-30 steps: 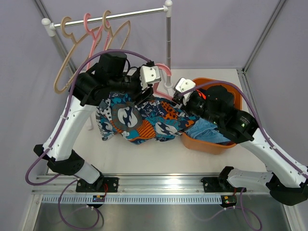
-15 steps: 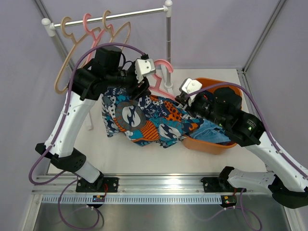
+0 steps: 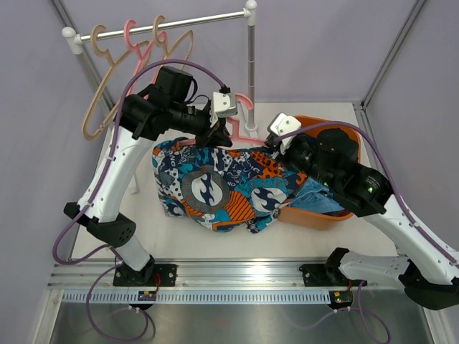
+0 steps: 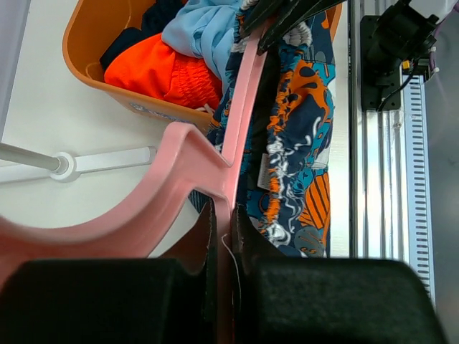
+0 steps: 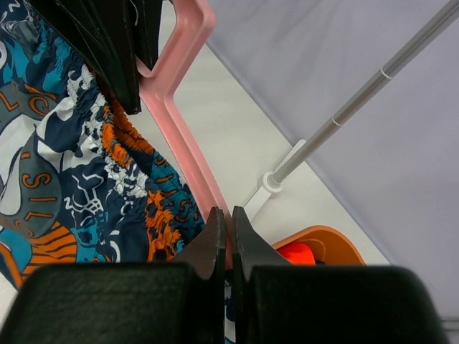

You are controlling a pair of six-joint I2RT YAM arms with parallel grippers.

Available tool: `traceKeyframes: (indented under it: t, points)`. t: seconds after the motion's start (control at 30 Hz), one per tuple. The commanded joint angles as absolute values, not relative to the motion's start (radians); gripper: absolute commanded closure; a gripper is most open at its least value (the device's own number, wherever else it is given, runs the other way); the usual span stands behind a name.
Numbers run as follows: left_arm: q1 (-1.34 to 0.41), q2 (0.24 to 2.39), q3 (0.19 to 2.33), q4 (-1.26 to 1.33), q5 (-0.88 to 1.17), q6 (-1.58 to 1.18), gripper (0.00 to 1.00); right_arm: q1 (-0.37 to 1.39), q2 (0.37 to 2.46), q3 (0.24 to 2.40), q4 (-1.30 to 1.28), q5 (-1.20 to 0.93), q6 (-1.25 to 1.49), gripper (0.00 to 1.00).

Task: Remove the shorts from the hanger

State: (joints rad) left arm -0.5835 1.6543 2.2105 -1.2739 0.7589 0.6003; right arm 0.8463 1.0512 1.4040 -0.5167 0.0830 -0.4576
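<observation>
The multicolour print shorts (image 3: 215,188) hang from a pink hanger (image 3: 240,123) and spread over the table. My left gripper (image 3: 215,132) is shut on the hanger near its hook; the left wrist view shows the pink plastic (image 4: 179,165) pinched between the fingers, with the print waistband (image 4: 294,158) beside it. My right gripper (image 3: 276,148) is shut on the hanger's other arm (image 5: 179,122), right at the waistband (image 5: 122,150). The light blue (image 4: 208,29), orange-red (image 4: 158,72) and navy (image 4: 154,18) shorts lie in the orange basket (image 3: 308,215).
A clothes rack stands at the back, with beige and pink empty hangers (image 3: 129,57) on its bar and an upright pole (image 3: 251,64) just behind the grippers. The pole's foot (image 4: 64,165) is on the table. The arms' mounting rail (image 3: 237,276) runs along the near edge.
My left gripper has moved right and back with the hanger, and the right gripper has stayed on it. The print shorts have shifted right and spread wider.
</observation>
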Motion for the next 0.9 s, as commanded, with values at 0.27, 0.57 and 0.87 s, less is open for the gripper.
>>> traceKeyframes:
  t: [0.27,0.57,0.87]
  points:
    - [-0.584,1.514,2.135,-1.075,0.741,0.467,1.0,0.853,1.123,1.454,-0.301,0.244,-0.388,0.8]
    - [-0.584,1.419,2.091,-0.98,0.583,0.373,1.0,0.853,1.264,1.712,-0.495,0.46,-0.23,0.3]
    - [-0.584,1.373,1.994,-0.841,0.443,0.236,1.0,0.853,1.41,1.973,-0.684,0.597,-0.049,0.21]
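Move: The right fingers are already shut at the right-hand end of the pink hanger, with the shorts' right waistband corner about 1 cm to their left and 1 cm down; the orange basket lies some 16 cm to the right, 6 cm ahead and far below, and the rack post roughly 23 cm ahead. The left hand grips the hanger near its hook: that corner is about 10 cm to its right and level, while the body of the shorts hangs some 7 cm back, 4 cm left and 12 cm down. Forward by about 7 cm goes the right hand, first level and still shut, then opening wide to let go of the hanger end as it rises some 6 cm and turns clockwise, its spread fingers staying close by the waistband corner. The left hand keeps its grip near the hook and lifts the hanger up and to the left, swinging it some 20 degrees counter-clockwise. ##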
